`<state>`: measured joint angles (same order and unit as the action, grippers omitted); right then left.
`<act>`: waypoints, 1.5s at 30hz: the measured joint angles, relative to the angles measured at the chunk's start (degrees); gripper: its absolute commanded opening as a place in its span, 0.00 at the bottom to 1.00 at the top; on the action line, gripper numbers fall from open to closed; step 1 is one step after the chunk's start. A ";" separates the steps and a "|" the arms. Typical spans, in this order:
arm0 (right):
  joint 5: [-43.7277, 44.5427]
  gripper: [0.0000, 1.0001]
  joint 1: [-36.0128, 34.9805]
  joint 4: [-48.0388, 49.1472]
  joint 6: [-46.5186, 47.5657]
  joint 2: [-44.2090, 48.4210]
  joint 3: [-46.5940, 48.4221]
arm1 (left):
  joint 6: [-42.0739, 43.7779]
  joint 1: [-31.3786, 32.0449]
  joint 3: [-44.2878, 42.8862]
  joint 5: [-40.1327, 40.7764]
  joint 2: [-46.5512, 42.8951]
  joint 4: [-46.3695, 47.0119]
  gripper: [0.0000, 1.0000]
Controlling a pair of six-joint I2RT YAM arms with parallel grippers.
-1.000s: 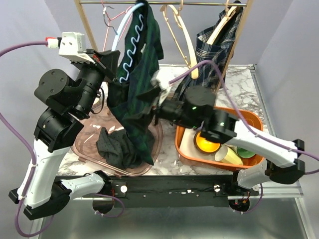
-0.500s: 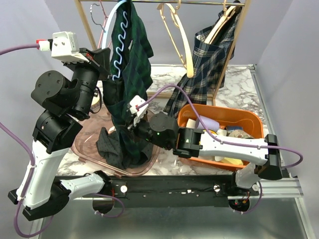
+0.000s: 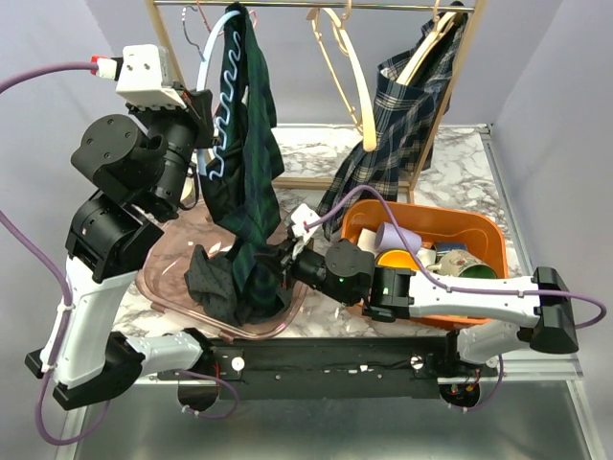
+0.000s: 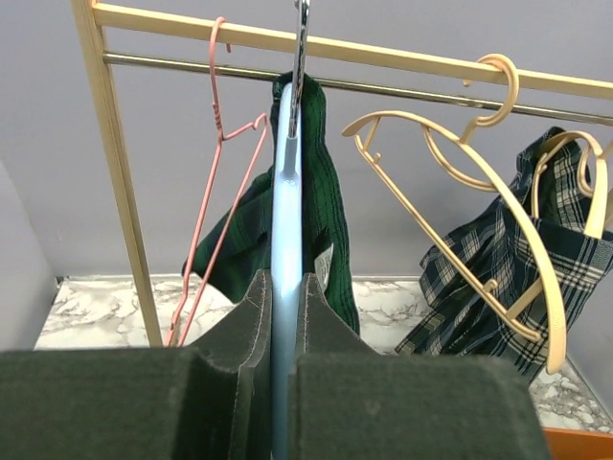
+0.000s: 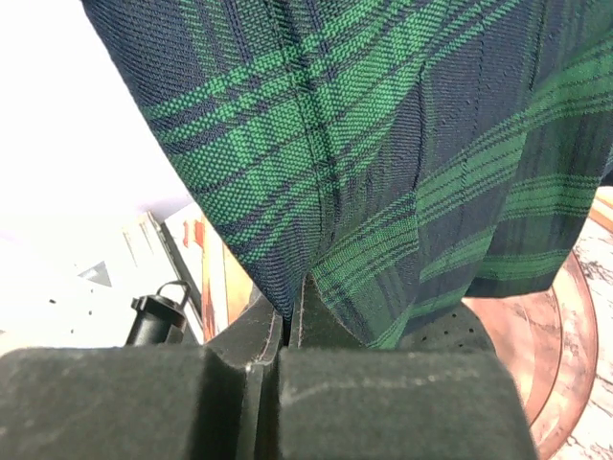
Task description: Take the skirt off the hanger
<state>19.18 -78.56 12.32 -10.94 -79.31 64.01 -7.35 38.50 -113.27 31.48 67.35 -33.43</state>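
Note:
A dark green and navy plaid skirt (image 3: 247, 144) hangs over a light blue hanger (image 3: 204, 105) held off the rack's rail. In the left wrist view the hanger (image 4: 286, 192) runs straight up between the pads of my left gripper (image 4: 284, 292), which is shut on it, with the skirt (image 4: 321, 192) draped behind. My right gripper (image 3: 285, 261) is low at the skirt's bottom part, above the tray. In the right wrist view its jaws (image 5: 287, 307) are shut on a fold of the plaid cloth (image 5: 383, 144).
A pink wire hanger (image 4: 206, 192) and bare wooden hangers (image 4: 460, 192) hang on the rail. A blue plaid garment (image 3: 402, 105) hangs at the right. An orange bin (image 3: 479, 225) of items sits right; a brown tray (image 3: 158, 283) holds dark cloth (image 3: 215, 278).
My right arm dropped to the skirt's lower part and shut on the cloth. The skirt now hangs straighter and narrower.

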 measured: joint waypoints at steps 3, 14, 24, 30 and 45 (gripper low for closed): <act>0.04 0.01 0.02 1.86 -0.04 0.57 -2.36 | 0.20 0.15 -2.27 -0.13 0.87 -2.60 0.00; 2.93 0.01 0.09 2.43 -0.55 -0.74 -8.28 | 2.21 0.13 -8.70 -2.78 0.31 -9.77 0.00; 1.20 0.01 -0.22 -3.50 2.05 -3.54 -3.48 | 2.60 -0.15 -7.41 -8.02 -4.98 -13.14 0.00; 0.42 0.01 -0.63 -6.12 4.17 -4.79 2.34 | 0.17 -0.26 -5.95 -11.32 -10.93 -16.41 0.00; -9.57 0.01 -0.59 -10.71 8.46 -2.19 9.81 | -2.71 -0.28 -6.14 -14.12 -26.51 -23.37 0.00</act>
<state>9.61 -79.15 1.61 -2.48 -81.49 73.82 -10.07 38.22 -119.42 17.37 40.84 -56.80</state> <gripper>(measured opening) 0.023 0.109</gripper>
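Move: Between the two hands hangs the green plaid skirt, its upper part still around the left hand's blue hanger and its lower edge pinched by the right. Its middle lies some 5 cm ahead of the left hand, 5 cm right and 15 cm below. The pink hanger is 25 cm ahead of that hand and 2 cm left. From the right hand, the skirt's middle is about 12 cm ahead, 2 cm left and 12 cm up; the grey skirt is 8 cm ahead, 10 cm left and 25 cm below. Drawing the blue hanger out of the green skirt, the left hand pulls back about 20 cm and some 10 cm left, slowly, then fast, turning slightly clockwise with its grip kept. The right hand, still pinching the skirt's lower part, first tugs down about 8 cm, then climbs back some 10 cm as the hanger goes away, easing slightly backward at the end. ##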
